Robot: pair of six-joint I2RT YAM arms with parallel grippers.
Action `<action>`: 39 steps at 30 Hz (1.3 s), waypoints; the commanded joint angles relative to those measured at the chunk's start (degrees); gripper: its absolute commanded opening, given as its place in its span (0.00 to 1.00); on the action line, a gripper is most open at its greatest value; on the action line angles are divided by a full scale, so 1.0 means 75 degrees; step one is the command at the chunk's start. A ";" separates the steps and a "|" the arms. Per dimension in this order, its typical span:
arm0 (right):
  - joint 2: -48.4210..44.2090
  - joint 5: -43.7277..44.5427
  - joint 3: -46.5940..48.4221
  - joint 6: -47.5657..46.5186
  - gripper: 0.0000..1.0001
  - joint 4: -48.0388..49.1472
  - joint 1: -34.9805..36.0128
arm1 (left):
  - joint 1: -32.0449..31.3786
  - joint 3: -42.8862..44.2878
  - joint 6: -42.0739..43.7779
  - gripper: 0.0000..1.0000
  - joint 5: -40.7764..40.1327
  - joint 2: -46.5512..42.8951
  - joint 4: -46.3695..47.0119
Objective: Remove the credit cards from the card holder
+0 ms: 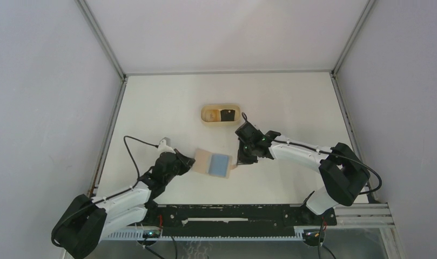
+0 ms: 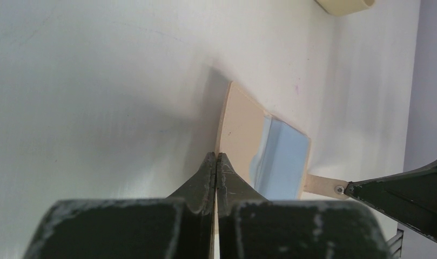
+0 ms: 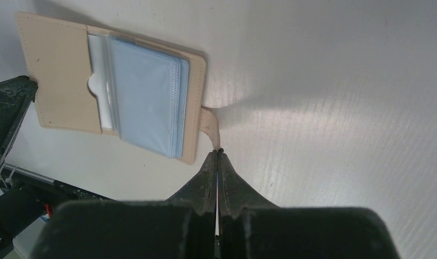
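Note:
The tan card holder (image 1: 201, 160) lies open on the table between the two arms. A stack of light blue plastic card (image 1: 220, 164) sleeves sits in its right half, seen closely in the right wrist view (image 3: 148, 102) and in the left wrist view (image 2: 283, 159). My left gripper (image 1: 192, 162) is shut on the card holder's (image 2: 240, 124) left edge. My right gripper (image 1: 239, 161) is shut on the tip of the thin closing strap (image 3: 209, 124) that sticks out of the card holder's (image 3: 56, 81) right side. A black credit card (image 1: 227, 115) lies in the tray behind.
An oval tan tray (image 1: 206, 114) stands at mid-table behind the card holder, its corner showing in the left wrist view (image 2: 345, 5). Grey walls enclose the table on three sides. The arms' base rail (image 1: 232, 213) runs along the near edge.

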 commanded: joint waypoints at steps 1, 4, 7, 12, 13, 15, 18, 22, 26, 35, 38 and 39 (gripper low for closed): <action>-0.0234 -0.0042 0.0237 -0.0085 0.00 0.0304 0.0031 | -0.0034 -0.0027 0.0243 0.00 -0.0222 -0.0438 -0.0077; -0.0187 -0.0266 0.0244 -0.0143 0.00 0.0619 0.0025 | -0.0049 -0.0011 0.0265 0.00 -0.0200 -0.0642 -0.0095; -0.0018 -0.0551 0.0244 -0.0171 0.00 0.0960 0.0022 | -0.0129 0.0118 0.0332 0.00 -0.0158 -0.0647 -0.0131; 0.0269 -0.0912 0.0238 -0.0136 0.00 0.1327 0.0013 | -0.0580 0.0630 0.0554 0.00 -0.0291 -0.0330 -0.0509; 0.0294 -0.0947 0.0243 -0.0146 0.00 0.1366 0.0013 | -0.0657 0.0766 0.0612 0.00 -0.0389 -0.0261 -0.0647; 0.0321 -0.0993 0.0244 -0.0164 0.00 0.1417 -0.0007 | -0.0930 0.1016 0.0713 0.01 -0.0560 -0.0135 -0.0877; 0.0376 -0.1058 0.0253 -0.0199 0.00 0.1440 -0.0055 | -0.1130 0.1302 0.0800 0.06 -0.0701 -0.0014 -0.1065; 0.0423 -0.1161 0.0244 -0.0247 0.00 0.1459 -0.0093 | -0.1245 0.1670 0.0902 0.14 -0.0703 -0.0004 -0.1343; 0.0469 -0.1216 0.0244 -0.0264 0.00 0.1492 -0.0117 | -0.1304 0.1936 0.0988 0.26 -0.0703 -0.0027 -0.1567; 0.0497 -0.1252 0.0241 -0.0313 0.00 0.1489 -0.0144 | -0.1428 0.1932 0.0744 0.36 -0.0362 0.0464 -0.1125; 0.0477 -0.1275 0.0244 -0.0344 0.00 0.1461 -0.0162 | -0.1403 0.1897 0.0814 0.40 -0.0680 0.0550 -0.1368; 0.0452 -0.1270 0.0241 -0.0381 0.00 0.1434 -0.0178 | -0.1355 0.1911 0.0948 0.43 -0.0845 0.0511 -0.1546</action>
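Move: The left fingers pinch the card holder's left edge; the light card in its slot lies about 5 cm to their right, 1 cm nearer the base and 2 cm lower, and the blue sleeves 8 cm right and 1 cm back. The right fingers hold the strap, the sleeves' middle some 6 cm to their left, level with them and 2 cm down. The tray's middle lies 16 cm ahead and 5 cm left of the right hand. The right hand keeps its fingers shut on the strap and carries it about 3.5 cm left, folding it in over the blue sleeves, tilting some 10 degrees before it nearly stops. The left hand rises a little, dips back down, then opens to under half and lets go of the holder's edge, arcing up and about 4 cm right over the flap to the card slot with a slight clockwise turn, and starting to sink at the end. ##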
